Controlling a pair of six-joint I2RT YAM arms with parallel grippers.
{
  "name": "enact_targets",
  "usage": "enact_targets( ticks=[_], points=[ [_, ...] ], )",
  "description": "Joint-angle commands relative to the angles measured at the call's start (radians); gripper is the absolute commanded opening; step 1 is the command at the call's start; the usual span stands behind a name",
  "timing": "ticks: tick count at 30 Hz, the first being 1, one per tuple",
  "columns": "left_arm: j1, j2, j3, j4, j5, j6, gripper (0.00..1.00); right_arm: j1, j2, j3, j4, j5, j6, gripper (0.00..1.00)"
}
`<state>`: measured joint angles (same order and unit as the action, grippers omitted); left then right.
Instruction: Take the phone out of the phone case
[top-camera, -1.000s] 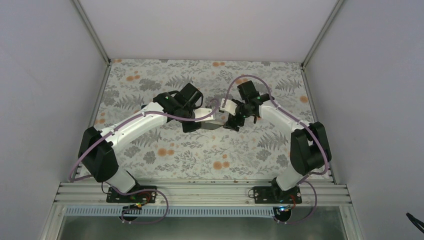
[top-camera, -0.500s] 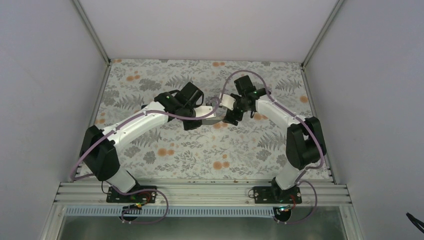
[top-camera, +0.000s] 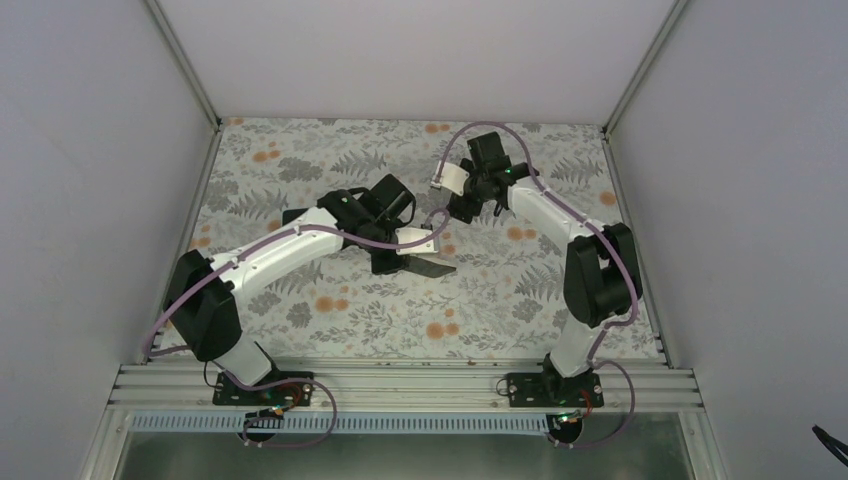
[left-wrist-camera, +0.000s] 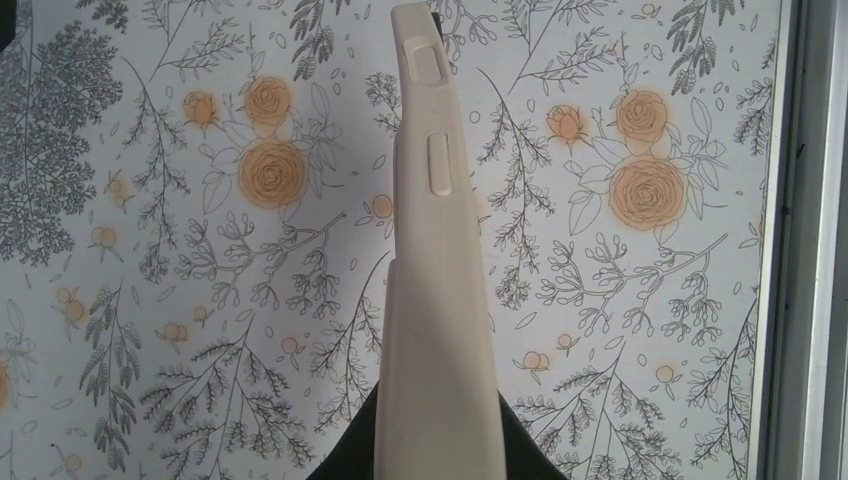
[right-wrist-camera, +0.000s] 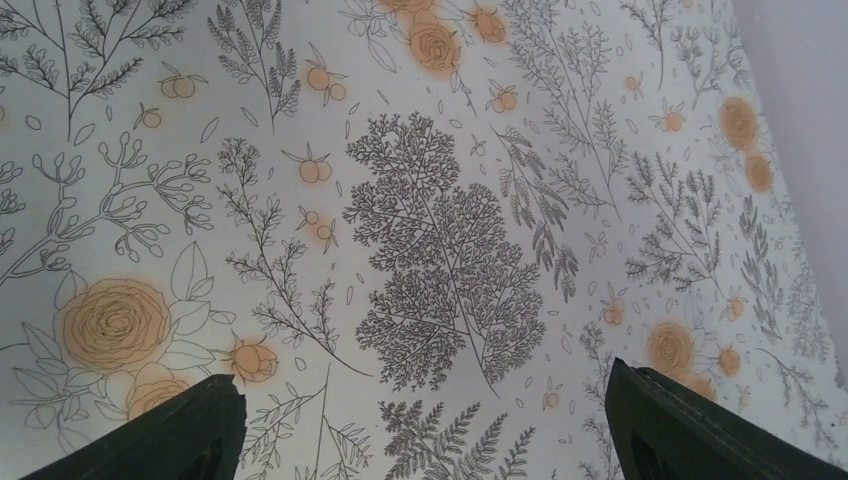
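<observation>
A beige phone case (left-wrist-camera: 437, 300) stands edge-on in the left wrist view, its side buttons showing, with my left gripper (left-wrist-camera: 437, 445) shut on its near end. From above, the case (top-camera: 417, 238) hangs just over the middle of the table. A dark flat face (top-camera: 433, 268) below its beige edge looks like the phone, seated in the case. My left gripper (top-camera: 398, 250) grips it from the left. My right gripper (top-camera: 458, 198) hovers farther back and to the right, apart from the case. In its wrist view the right gripper (right-wrist-camera: 430, 440) is open, with only tablecloth between its fingers (right-wrist-camera: 195, 430).
A floral cloth (top-camera: 330, 310) covers the table. White walls close in the left, back and right sides. An aluminium rail (top-camera: 400, 385) with both arm bases runs along the near edge. A metal frame post (left-wrist-camera: 805, 250) shows at the right of the left wrist view.
My right gripper has drawn back from the case toward the far side of the table, staying open. The left gripper has carried the case slightly nearer and to the right.
</observation>
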<state>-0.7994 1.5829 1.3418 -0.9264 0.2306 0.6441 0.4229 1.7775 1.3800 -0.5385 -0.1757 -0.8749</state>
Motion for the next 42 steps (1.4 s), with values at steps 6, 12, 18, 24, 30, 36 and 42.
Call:
enact_targets(
  ticks=[6, 12, 18, 24, 30, 36, 42],
  points=[
    [0.005, -0.011, 0.005, 0.063, -0.040, 0.015, 0.02, -0.020, -0.124, -0.068, -0.088, -0.081, -0.064, 0.92],
    [0.006, -0.013, 0.004, 0.076, -0.045, 0.023, 0.02, -0.026, -0.332, -0.251, -0.142, -0.190, -0.105, 0.96],
    [0.006, -0.010, 0.016, 0.068, -0.042, 0.020, 0.02, -0.021, -0.347, -0.314, -0.162, -0.220, -0.084, 0.94],
    [0.006, -0.003, 0.034, 0.056, -0.036, 0.014, 0.02, -0.001, -0.321, -0.335, -0.139, -0.226, -0.052, 0.92],
    [0.005, 0.004, 0.038, 0.060, -0.028, 0.013, 0.02, 0.002, -0.306, -0.346, -0.126, -0.232, -0.047, 0.92],
    [0.005, 0.015, 0.052, 0.062, -0.033, 0.012, 0.02, 0.012, -0.279, -0.350, -0.109, -0.227, -0.037, 0.91],
    [0.002, 0.017, 0.057, 0.049, -0.020, 0.013, 0.02, 0.014, -0.271, -0.342, -0.080, -0.216, -0.027, 0.91]
  ],
)
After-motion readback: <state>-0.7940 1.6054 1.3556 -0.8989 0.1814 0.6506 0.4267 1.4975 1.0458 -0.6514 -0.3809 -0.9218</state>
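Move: My left hand already pinches the phone in its case, on edge, by one end; the free end sticks out about 12 cm to that hand's right, roughly 1 cm back. My right hand hovers empty and wide open beyond the case: that free end lies about 14 cm back from it, some 3 cm to its left and perhaps 2 cm lower. My left fingers are about 13 cm back and 15 cm left of the right hand, near its height. I bring my right hand back about 12 cm towards the case's free end, arching up some 3 cm on the way, then sinking to about 2 cm below where it began. Its fingers tip downwards and turn slightly counter-clockwise, each by roughly 10 degrees, and stay wide open. My left hand keeps its grip on the case, easing forward a little over a centimetre. ##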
